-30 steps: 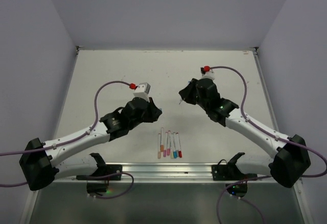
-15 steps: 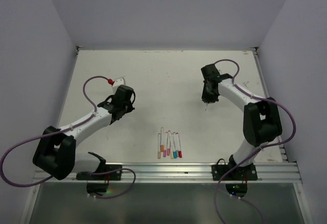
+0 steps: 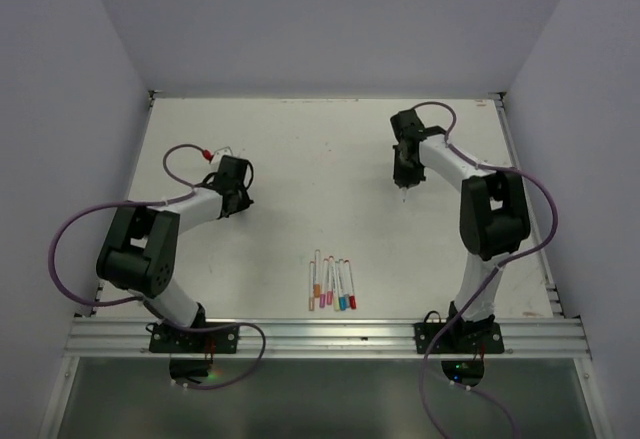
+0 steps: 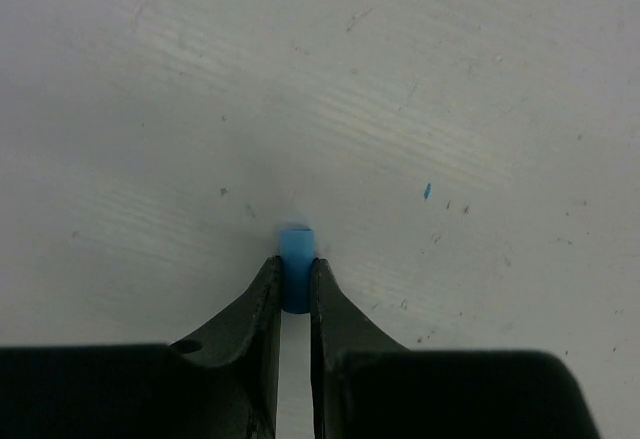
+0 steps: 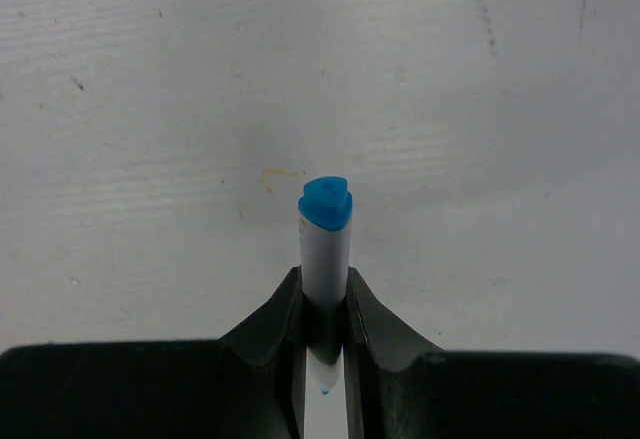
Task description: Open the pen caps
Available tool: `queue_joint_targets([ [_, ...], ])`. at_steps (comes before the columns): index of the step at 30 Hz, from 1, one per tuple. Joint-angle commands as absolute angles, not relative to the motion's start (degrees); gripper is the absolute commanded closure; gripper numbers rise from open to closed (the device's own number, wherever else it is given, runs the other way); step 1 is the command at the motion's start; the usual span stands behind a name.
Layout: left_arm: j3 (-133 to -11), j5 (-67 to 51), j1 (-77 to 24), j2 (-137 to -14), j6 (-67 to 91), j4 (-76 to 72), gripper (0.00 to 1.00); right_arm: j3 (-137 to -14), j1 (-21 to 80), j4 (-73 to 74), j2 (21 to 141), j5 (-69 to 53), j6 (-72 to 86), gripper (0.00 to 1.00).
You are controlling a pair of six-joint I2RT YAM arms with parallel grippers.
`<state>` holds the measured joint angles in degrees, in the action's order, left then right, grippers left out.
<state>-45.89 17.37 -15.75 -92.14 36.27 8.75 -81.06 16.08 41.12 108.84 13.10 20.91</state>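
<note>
My left gripper [image 4: 294, 264] is shut on a short blue pen cap [image 4: 296, 244], which pokes out past the fingertips close above the white table. My right gripper [image 5: 325, 274] is shut on a white pen [image 5: 326, 244] with a blue triangular end; its bare blue tip shows between the jaws. In the top view the left gripper [image 3: 236, 197] hangs over the table's left half and the right gripper [image 3: 403, 177] over its right half. Several capped pens [image 3: 332, 284] lie side by side near the front edge, with orange, pink, blue and red caps.
Purple cables [image 3: 180, 159] loop off both wrists. A metal rail [image 3: 330, 334] runs along the table's near edge, with both arm bases on it. Grey walls close in the table [image 3: 320, 149] on three sides.
Both arms have drawn apart from the middle: the left gripper swung left and back, the right one went right. Both elbows have folded upward.
</note>
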Motion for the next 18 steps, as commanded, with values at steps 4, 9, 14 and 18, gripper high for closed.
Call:
queue_joint_targets([
  [4,-52.20,14.06,-14.77,-97.90,34.28,5.18,1.00,-87.09,17.40,38.94,116.89,8.97,19.51,1.00],
  [9,-53.17,12.83,-14.24,-101.16,33.84,3.60,1.00,-89.73,21.00,37.44,120.84,8.35,20.56,1.00],
  [14,-53.88,11.60,-13.54,-104.50,32.70,3.25,1.00,-91.05,22.50,36.57,124.27,9.05,21.44,1.00],
  [18,-52.74,11.87,-13.45,-105.03,32.34,2.72,1.00,-90.88,22.76,36.21,124.98,9.31,21.62,0.96],
])
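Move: The blue cap is already in the left hand, with bare table about 6 cm ahead and 2 cm to its right, barely below. The uncapped blue pen is in the right hand; the bare table it goes to lies roughly 4 cm ahead, 8 cm left and 5 cm down. The row of pens sits some 19 cm back and 20 cm right of the left hand, and about 24 cm back and 18 cm left of the right hand. The uncapped pen, still pinched by the right hand, first goes down about 4 cm while easing forward, then sweeps some 8 cm left at a low height, the wrist turning slightly counter-clockwise. The cap, kept in the left fingers, skims level just above the table, about 6 cm forward and a little right, farther out from the row of pens; both slow at the end. ##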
